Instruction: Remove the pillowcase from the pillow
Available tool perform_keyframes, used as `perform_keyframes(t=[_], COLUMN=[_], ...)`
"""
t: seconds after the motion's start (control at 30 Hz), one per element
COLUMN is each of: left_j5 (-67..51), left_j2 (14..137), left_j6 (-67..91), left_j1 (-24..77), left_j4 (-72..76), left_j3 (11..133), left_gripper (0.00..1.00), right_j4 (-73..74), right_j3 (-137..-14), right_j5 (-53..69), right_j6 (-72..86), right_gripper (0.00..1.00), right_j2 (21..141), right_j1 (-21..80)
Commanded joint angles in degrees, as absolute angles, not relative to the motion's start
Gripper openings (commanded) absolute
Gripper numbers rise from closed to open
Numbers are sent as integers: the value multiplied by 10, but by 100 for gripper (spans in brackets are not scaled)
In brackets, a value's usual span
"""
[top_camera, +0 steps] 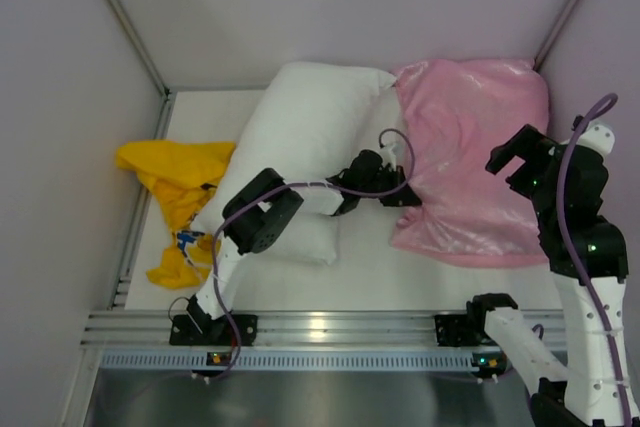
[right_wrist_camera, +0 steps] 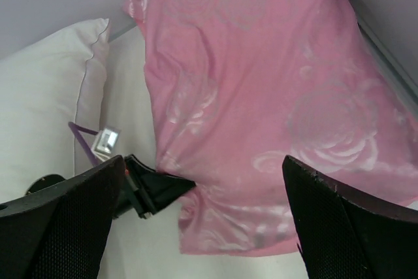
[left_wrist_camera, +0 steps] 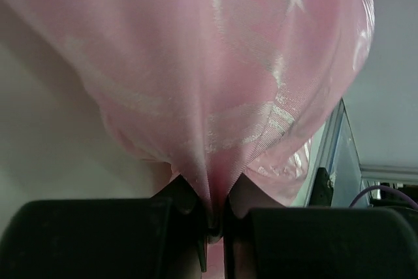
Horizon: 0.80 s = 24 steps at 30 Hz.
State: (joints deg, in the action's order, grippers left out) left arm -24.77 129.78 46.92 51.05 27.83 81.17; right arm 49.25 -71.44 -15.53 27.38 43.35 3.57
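The pink, shiny pillowcase [top_camera: 470, 147] lies mostly flat at the back right of the white table, and there is no pillow inside it. My left gripper [top_camera: 410, 197] reaches across to the case's left edge and is shut on a pinch of pink fabric [left_wrist_camera: 228, 63], which bunches into the jaws [left_wrist_camera: 214, 217]. The right wrist view shows that same gripper [right_wrist_camera: 160, 187] biting the case's edge [right_wrist_camera: 261, 96]. My right gripper [top_camera: 520, 162] hovers above the case's right side, open and empty, its fingers spread wide over the fabric [right_wrist_camera: 204, 161].
A plain white pillow [top_camera: 300, 137] lies left of the case under my left arm and also shows in the right wrist view [right_wrist_camera: 39, 96]. A yellow cloth [top_camera: 175, 182] is crumpled at the left. Walls close in the back and sides. A metal rail [top_camera: 320, 327] runs along the near edge.
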Motion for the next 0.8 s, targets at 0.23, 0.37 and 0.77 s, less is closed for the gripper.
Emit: perform_keyframes(t=[0.23, 0.37, 0.77], left_j5=[-250, -204, -224], left_j2=[1065, 947, 893], left_j6=[365, 304, 278], left_j1=[307, 276, 268], left_j4=[204, 97, 52], left_j3=[633, 605, 587], left_gripper=[0, 0, 0], right_j4=[461, 454, 421], right_j3=[-629, -600, -423], right_j5=[-56, -34, 11], right_j6=[252, 249, 344], right_gripper=[99, 100, 99], right_j2=[463, 476, 492], right_j1=[28, 30, 152])
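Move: The left gripper already pinches the pillowcase at its left edge. From it the pillowcase's middle lies about 24 cm right and 13 cm ahead, the white pillow it is drawn towards some 36 cm left and 10 cm ahead, and the yellow cloth roughly 65 cm left, about level fore and aft. From the open right gripper, high up, the pillowcase's middle is about 19 cm ahead, 8 cm right and 31 cm below. Keep the left gripper shut on the gathered pillowcase edge and haul it left about 25 cm against the white pillow, swinging forward at first, then lifting some 9 cm as the pull slows, with the wrist turning counter-clockwise. Meanwhile sink the wide-open right gripper towards the pillowcase's near right corner, drifting left and tipping the fingers down about 30 degrees. ##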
